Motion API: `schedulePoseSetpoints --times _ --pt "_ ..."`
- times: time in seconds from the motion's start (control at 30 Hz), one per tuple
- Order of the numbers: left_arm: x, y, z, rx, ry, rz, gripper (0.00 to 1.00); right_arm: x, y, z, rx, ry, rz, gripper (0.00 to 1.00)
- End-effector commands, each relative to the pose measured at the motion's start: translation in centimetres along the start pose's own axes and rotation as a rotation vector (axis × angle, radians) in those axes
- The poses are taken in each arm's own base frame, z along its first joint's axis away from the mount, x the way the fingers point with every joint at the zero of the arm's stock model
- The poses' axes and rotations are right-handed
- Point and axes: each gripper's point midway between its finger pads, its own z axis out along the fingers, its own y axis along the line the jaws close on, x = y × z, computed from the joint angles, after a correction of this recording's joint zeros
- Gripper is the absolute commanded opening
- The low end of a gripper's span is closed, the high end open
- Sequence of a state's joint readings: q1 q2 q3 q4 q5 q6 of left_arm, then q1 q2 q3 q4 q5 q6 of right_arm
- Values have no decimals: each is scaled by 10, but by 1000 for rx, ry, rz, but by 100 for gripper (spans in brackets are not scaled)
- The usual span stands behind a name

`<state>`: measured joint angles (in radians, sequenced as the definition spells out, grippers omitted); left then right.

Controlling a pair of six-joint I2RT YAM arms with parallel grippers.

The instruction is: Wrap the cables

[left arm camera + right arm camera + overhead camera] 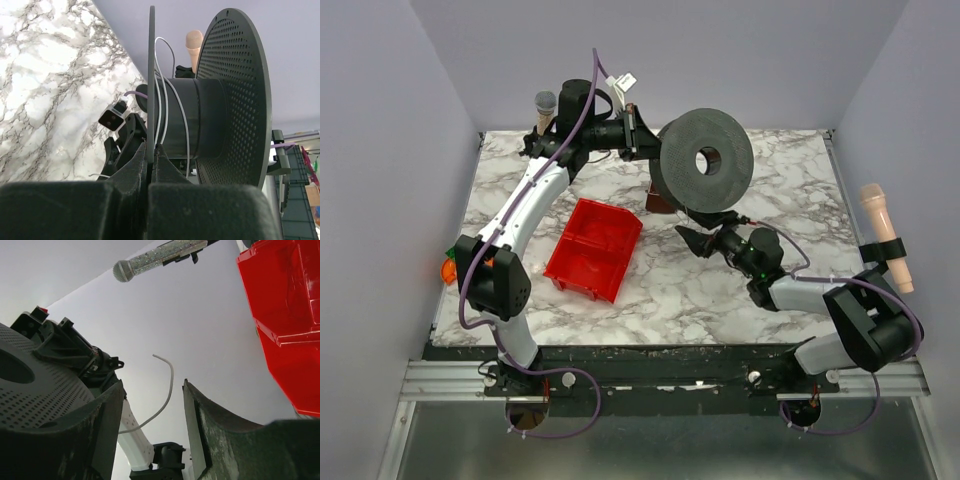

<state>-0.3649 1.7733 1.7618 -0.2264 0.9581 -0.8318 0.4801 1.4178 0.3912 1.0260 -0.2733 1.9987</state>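
Observation:
A black round spool [705,160] with perforated flanges is held up on edge above the back of the table. My left gripper [645,135] is shut on the rim of one thin flange [151,75], its jaws pressed on either side of it [151,150]. Thin white cable [162,100] runs in a few loose turns round the spool's core [200,120]. My right gripper [692,238] sits just below the spool and is open [152,385]. A free curling end of the cable [171,377] hangs between its fingers without being pinched.
A red bin [595,247] lies on the marble table [650,290] left of centre. A glittery microphone [545,105] stands at the back left, a pale pink one [885,235] at the right edge. An orange object [448,270] sits at the left edge.

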Motion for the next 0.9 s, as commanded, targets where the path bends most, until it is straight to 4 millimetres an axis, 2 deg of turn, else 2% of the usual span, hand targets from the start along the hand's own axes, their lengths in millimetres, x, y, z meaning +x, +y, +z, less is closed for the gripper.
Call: schedulePoseSetpoints --times 0.0,0.1,0.4,0.53,0.7,0.77,0.87 --pt "-13 -28 -1 60 -18 51 0 6 23 7 -76 12 184 56" --pt "-11 -28 -2 62 -14 52 0 2 20 4 -79 -7 188 47" --pt "-7 -29 -4 65 -8 54 0 -5 9 -3 -75 -35 194 1" --pt "-4 -26 -5 60 -2 50 0 -10 2 -7 -70 -58 168 1" --pt "5 -12 -4 28 8 43 0 -20 -13 -24 -22 -141 25 1" --pt "10 -3 -3 16 18 26 0 -18 -4 -29 -17 -162 -61 1" --pt "16 5 -2 2 30 16 0 -29 7 -35 7 -217 -171 1"
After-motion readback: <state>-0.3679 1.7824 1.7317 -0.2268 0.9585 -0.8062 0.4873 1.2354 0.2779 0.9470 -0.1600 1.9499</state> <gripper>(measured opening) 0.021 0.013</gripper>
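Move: The cable's loose end hangs between the right hand's open fingertips, about 1 cm ahead and level in height. The spool it comes from is some 14 cm above that hand and 4 cm ahead; the red box lies about 25 cm left, 5 cm ahead and 18 cm below. From the left hand, which grips the spool's rim, the cable end is about 10 cm right, 6 cm back and 15 cm down. Right fingers pinch the cable end, then draw it some 3 cm right and back; left keeps the spool. ##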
